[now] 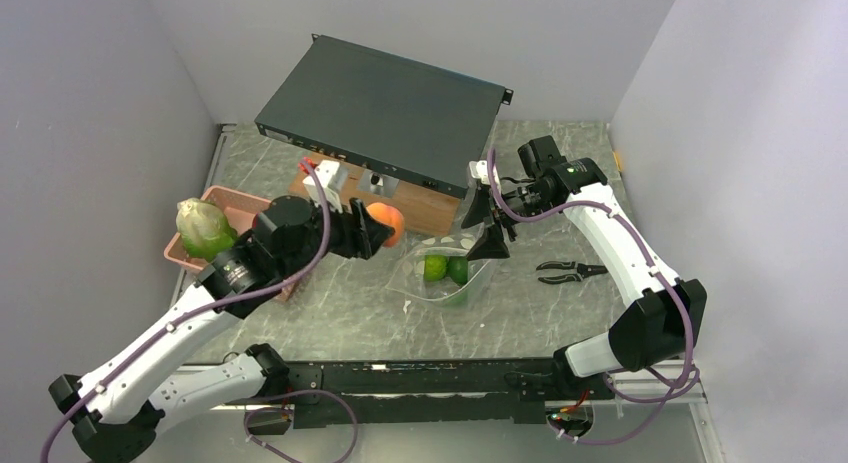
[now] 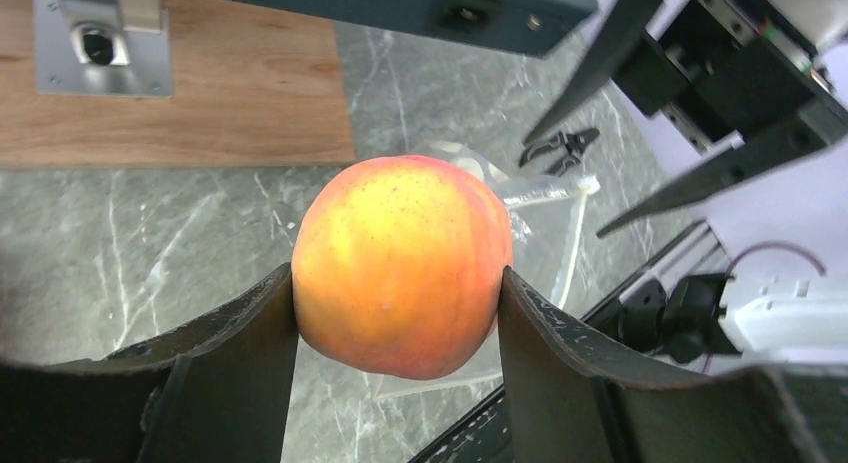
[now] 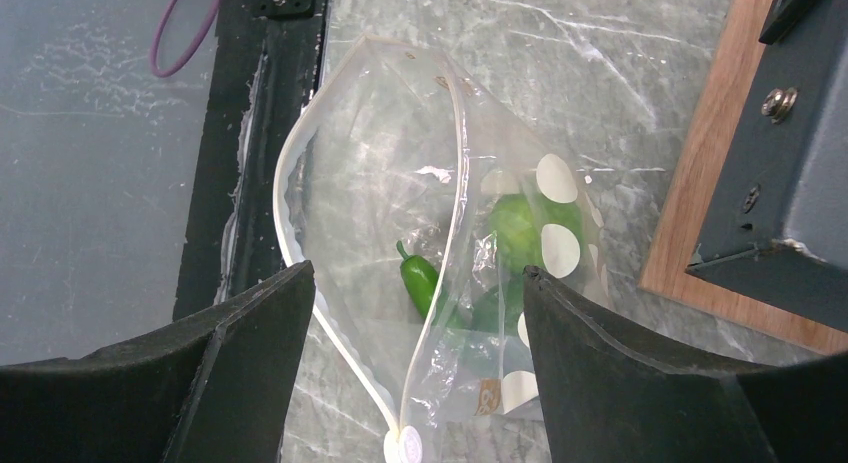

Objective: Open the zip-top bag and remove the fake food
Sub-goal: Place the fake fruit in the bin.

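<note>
My left gripper point(image 1: 374, 230) is shut on an orange-yellow fake fruit point(image 2: 398, 264), a piece of the fake food, and holds it above the table just left of the zip-top bag point(image 1: 446, 279). The clear bag lies in the middle of the table with its zip strips apart point(image 3: 300, 173). Inside it lie a round green piece point(image 3: 515, 226) and a small green pepper point(image 3: 420, 283). My right gripper point(image 3: 420, 275) hangs open directly over the bag, gripping nothing. A pale green leafy head point(image 1: 203, 228) rests in the pink basket point(image 1: 243, 205) at the left.
A black equipment box point(image 1: 385, 108) sits tilted on a wooden board point(image 1: 432, 210) at the back. Black pliers point(image 1: 570, 272) lie right of the bag. Grey walls close in both sides, and a black rail point(image 1: 420, 375) runs along the near edge.
</note>
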Action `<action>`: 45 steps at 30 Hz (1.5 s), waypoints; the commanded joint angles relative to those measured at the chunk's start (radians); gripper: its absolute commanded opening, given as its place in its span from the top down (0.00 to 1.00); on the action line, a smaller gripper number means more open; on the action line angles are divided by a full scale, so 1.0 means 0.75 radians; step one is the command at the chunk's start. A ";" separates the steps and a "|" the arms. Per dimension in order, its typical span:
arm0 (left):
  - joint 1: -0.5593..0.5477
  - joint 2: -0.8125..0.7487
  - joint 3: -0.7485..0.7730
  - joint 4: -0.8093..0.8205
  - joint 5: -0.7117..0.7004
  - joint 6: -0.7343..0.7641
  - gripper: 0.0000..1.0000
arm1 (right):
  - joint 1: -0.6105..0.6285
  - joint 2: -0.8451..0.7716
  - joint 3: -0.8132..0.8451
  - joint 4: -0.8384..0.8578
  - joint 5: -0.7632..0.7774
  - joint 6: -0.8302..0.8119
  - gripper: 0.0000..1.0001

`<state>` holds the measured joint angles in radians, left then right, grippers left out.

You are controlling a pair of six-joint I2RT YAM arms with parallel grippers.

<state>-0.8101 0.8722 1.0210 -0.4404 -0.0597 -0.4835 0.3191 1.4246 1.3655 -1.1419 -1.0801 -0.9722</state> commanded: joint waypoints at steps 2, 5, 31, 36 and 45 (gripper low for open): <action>0.123 0.017 0.114 -0.150 -0.036 -0.254 1.00 | -0.007 -0.018 -0.006 0.028 -0.045 -0.006 0.22; 0.162 0.047 0.172 -0.280 -0.123 -0.384 1.00 | -0.007 -0.022 -0.008 0.031 -0.044 -0.006 0.22; 0.730 0.048 0.113 -0.611 -0.213 -0.491 1.00 | -0.006 -0.029 -0.013 0.035 -0.055 -0.006 0.22; 0.823 0.055 0.111 -0.623 -0.237 -0.415 1.00 | -0.006 -0.026 -0.009 0.034 -0.058 -0.008 0.22; 0.953 0.086 0.087 -0.597 -0.239 -0.288 1.00 | -0.005 -0.019 -0.009 0.032 -0.059 -0.010 0.22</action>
<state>-0.1246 0.9253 1.0920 -0.9100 -0.2207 -0.7643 0.3191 1.4246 1.3617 -1.1412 -1.0836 -0.9722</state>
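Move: The peach is already in the left fingers, and the pink bin it is bound for has its middle about 38 cm to that hand's left, 14 cm ahead and 18 cm below. Inside it, the orange pepper lies roughly 25 cm left and 16 ahead, the cabbage some 44 left and 15 ahead. The bag is about 11 cm to the right, level with the hand. From the right hand, the bin is about 54 cm left, 13 ahead and 12 below. The peach, still pinched between the left fingers, is carried away from the bag to the left, some 20 cm towards the bin's right-hand part. The hand eases forward a little at first, then sinks about 7 cm as it sweeps left, slowing towards the end. Its wrist swings counter-clockwise by over 50 degrees and tips the fingers downward, keeping its hold. ##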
